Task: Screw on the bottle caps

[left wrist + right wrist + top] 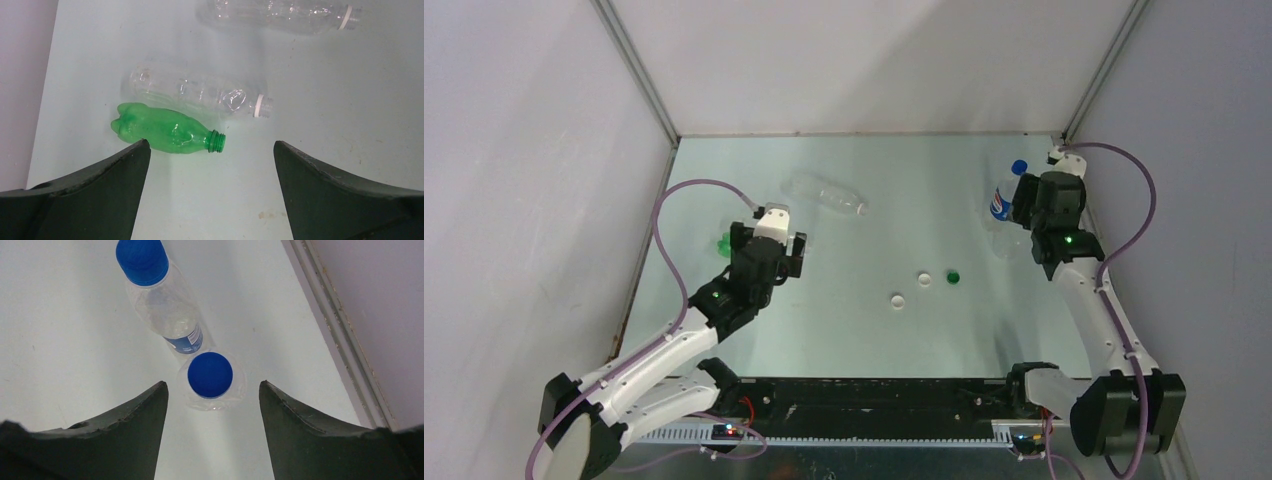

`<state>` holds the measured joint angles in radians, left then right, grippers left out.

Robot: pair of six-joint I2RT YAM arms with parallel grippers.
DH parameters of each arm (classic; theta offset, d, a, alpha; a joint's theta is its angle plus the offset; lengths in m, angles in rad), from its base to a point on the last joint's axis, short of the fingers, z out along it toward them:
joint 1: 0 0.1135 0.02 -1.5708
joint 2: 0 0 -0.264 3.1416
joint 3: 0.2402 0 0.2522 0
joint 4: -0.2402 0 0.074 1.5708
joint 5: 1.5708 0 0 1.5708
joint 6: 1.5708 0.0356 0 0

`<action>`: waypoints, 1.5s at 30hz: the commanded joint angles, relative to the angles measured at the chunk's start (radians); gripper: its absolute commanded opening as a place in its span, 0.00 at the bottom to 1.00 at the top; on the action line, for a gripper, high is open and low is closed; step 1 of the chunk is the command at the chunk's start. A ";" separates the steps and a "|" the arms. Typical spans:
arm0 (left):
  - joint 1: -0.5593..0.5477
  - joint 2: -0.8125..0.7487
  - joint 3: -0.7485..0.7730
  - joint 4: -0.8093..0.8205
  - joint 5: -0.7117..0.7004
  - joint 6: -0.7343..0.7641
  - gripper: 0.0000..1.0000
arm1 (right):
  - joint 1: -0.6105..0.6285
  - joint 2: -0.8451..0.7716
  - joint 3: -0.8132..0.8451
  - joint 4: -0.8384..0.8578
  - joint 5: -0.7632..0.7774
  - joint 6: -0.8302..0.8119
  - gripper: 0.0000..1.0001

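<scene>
Two bottles stand upright below my right gripper (pixel 212 385). Each wears a blue cap: a plain clear bottle (pixel 239 390) with its cap (pixel 210 375) just beyond my fingertips, and the Pepsi-labelled bottle (pixel 172 315) with its cap (pixel 142 260) farther off. The right gripper is open with nothing between its fingers. My left gripper (pixel 210 145) is open above the table, just short of a green bottle (pixel 165 130) lying on its side with a bare neck. A capless clear bottle (pixel 195 95) lies behind the green one, and another (pixel 280 12) farther back. Loose on the table are two white caps (pixel 924 279) (pixel 898 298) and a green cap (pixel 953 275).
The side wall and its metal rail (pixel 340 335) run close to the right of the capped bottles. The left wall (pixel 25 75) stands just beyond the green bottle's base. In the top view the far clear bottle (pixel 829 195) lies mid-table towards the back.
</scene>
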<state>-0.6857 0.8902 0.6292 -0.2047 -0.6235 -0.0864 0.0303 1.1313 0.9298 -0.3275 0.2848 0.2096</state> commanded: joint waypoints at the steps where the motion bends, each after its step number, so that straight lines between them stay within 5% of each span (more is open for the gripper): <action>1: 0.005 0.010 0.025 0.001 0.015 -0.008 1.00 | -0.003 -0.083 0.003 -0.018 -0.007 -0.011 0.71; 8: 0.006 0.063 0.073 -0.038 0.065 -0.064 1.00 | -0.004 -0.274 0.003 -0.062 -0.150 -0.034 0.99; 13: 0.006 0.109 0.122 -0.084 0.081 -0.069 1.00 | -0.004 -0.457 0.003 -0.078 -0.180 0.007 0.99; 23: 0.045 0.257 0.274 -0.213 0.207 0.090 1.00 | -0.004 -0.562 0.002 -0.228 -0.533 -0.115 0.99; 30: 0.081 0.426 0.402 -0.299 0.216 0.323 1.00 | 0.036 -0.653 -0.078 -0.204 -0.619 -0.129 0.98; 45: 0.191 0.876 0.711 -0.147 0.459 0.797 0.98 | 0.079 -0.697 -0.082 -0.282 -0.756 -0.108 0.94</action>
<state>-0.5167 1.6882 1.2377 -0.4011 -0.2474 0.5579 0.1036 0.4404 0.8459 -0.5743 -0.4313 0.0975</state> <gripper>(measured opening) 0.978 0.944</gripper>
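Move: The far clear bottle lies on its side about 17 cm ahead of the left hand, 10 cm to its right and 15 cm below. The near clear bottle is 8 cm ahead and 2 cm left, the green bottle 3 cm ahead and 7 cm left. From the right hand the green cap is some 5 cm back, 13 cm left and 20 cm below. The capped clear bottle stands about 1 cm ahead, straight on, the Pepsi bottle 9 cm ahead and 1 cm left. Bring the left gripper, wide open, a little down and right, then forward about 11 cm over the near clear bottle towards the far one, sinking, turning clockwise and rolling its left side up some 30 degrees. Open the right fingers fully, lift up and back clear of the capped bottle, then swing left and farther back, turning counter-clockwise to face the loose caps. ##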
